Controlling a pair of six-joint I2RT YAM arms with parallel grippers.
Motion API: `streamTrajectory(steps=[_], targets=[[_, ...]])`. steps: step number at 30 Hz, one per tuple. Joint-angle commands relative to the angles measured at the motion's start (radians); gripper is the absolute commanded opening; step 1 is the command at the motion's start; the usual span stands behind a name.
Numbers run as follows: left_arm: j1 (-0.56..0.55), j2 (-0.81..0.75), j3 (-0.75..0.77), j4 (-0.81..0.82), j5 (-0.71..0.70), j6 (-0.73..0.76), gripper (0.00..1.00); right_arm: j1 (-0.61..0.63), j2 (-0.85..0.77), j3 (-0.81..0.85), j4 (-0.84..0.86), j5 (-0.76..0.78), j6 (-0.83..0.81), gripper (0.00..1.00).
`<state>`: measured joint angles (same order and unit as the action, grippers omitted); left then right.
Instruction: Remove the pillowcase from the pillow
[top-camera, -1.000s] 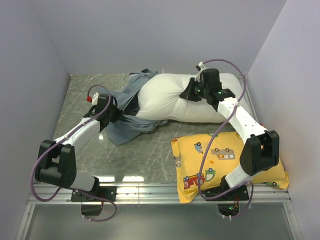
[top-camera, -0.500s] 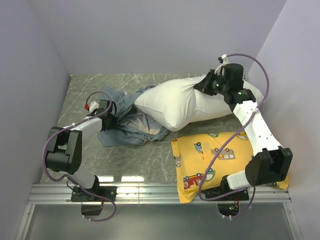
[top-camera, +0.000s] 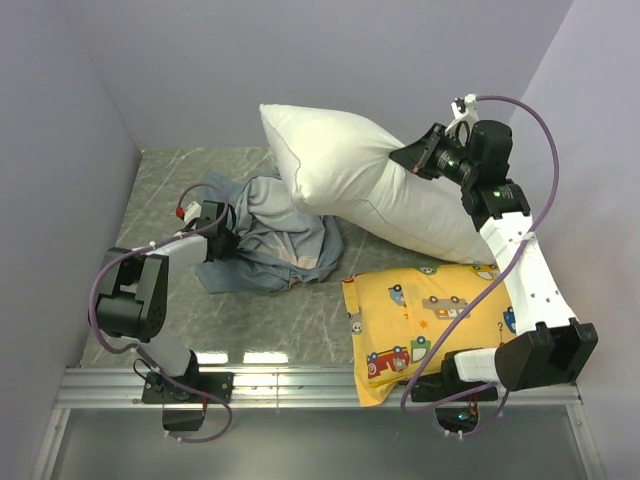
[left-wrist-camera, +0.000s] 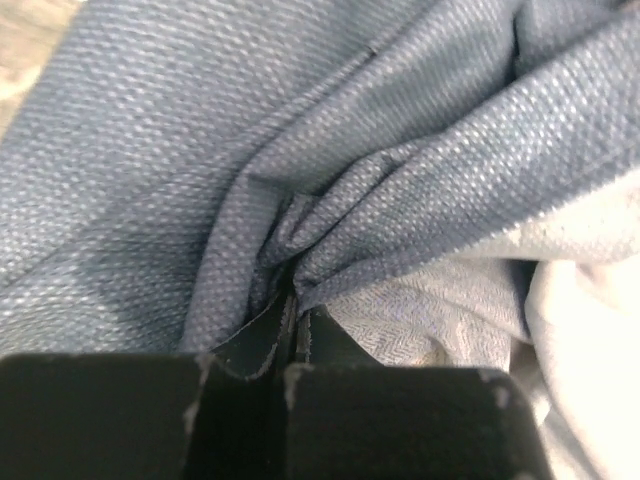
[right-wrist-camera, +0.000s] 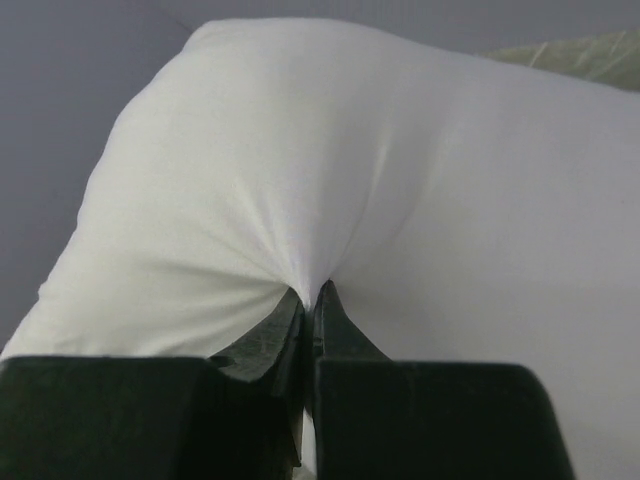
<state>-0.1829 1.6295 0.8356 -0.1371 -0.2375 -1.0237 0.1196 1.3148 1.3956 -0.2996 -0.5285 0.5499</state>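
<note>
The plain white pillow (top-camera: 370, 190) is lifted off the table, tilted with its far left corner high, and is fully out of the cloth. My right gripper (top-camera: 412, 158) is shut on a pinch of its white fabric (right-wrist-camera: 300, 200), seen bunching into the jaws (right-wrist-camera: 312, 290). The blue-grey pillowcase (top-camera: 270, 240) lies crumpled on the table at the left, its pale inner side showing. My left gripper (top-camera: 228, 243) is shut on a fold of that blue weave (left-wrist-camera: 330, 150), the cloth gathered between its fingertips (left-wrist-camera: 292, 300).
A yellow cartoon-vehicle pillow (top-camera: 450, 315) lies at the front right, partly under the right arm. Pale walls close in at left, back and right. A metal rail (top-camera: 320, 385) runs along the near table edge.
The right gripper rose and swung right, pulling the pillow up and wholly out of the pillowcase. The left gripper kept hold of the pillowcase, which slumped onto the table.
</note>
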Motion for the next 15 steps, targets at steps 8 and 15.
streamTrajectory(steps=[8,15], targets=[[-0.082,-0.143,-0.036,0.048,0.084,0.085,0.11,0.054,0.164,0.075,0.459,-0.12,0.125,0.0],[-0.109,-0.339,-0.041,-0.038,0.075,0.103,0.32,0.236,0.323,0.094,0.497,-0.031,0.041,0.0]])
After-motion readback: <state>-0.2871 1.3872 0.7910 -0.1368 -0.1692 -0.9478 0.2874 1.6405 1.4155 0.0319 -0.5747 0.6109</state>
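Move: The left hand, low on the table, still grips the left side of the bunched pillowcase, whose middle lies about 11 cm to its right, level ahead and at hand height. The right hand holds the white pillow high up: its middle hangs some 12 cm below and 2 cm back, its free end reaches 17 cm left, level ahead. From the right hand, the pillowcase lies about 28 cm left, neither ahead nor back, and 35 cm down; the yellow cushion 20 cm back, 14 cm right, 33 cm down. The right hand keeps its shut pinch on the pillow and, after a slight rise, swings it about 10 cm left and 6 cm forward while sinking some 6 cm, bringing it down towards the pillowcase and turning a little counter-clockwise. Meanwhile the left hand rises about 7 cm and goes 5 cm right over the bunched cloth, its fingers tipping up and parting to about a third, with a fold of the pillowcase still standing between them. ##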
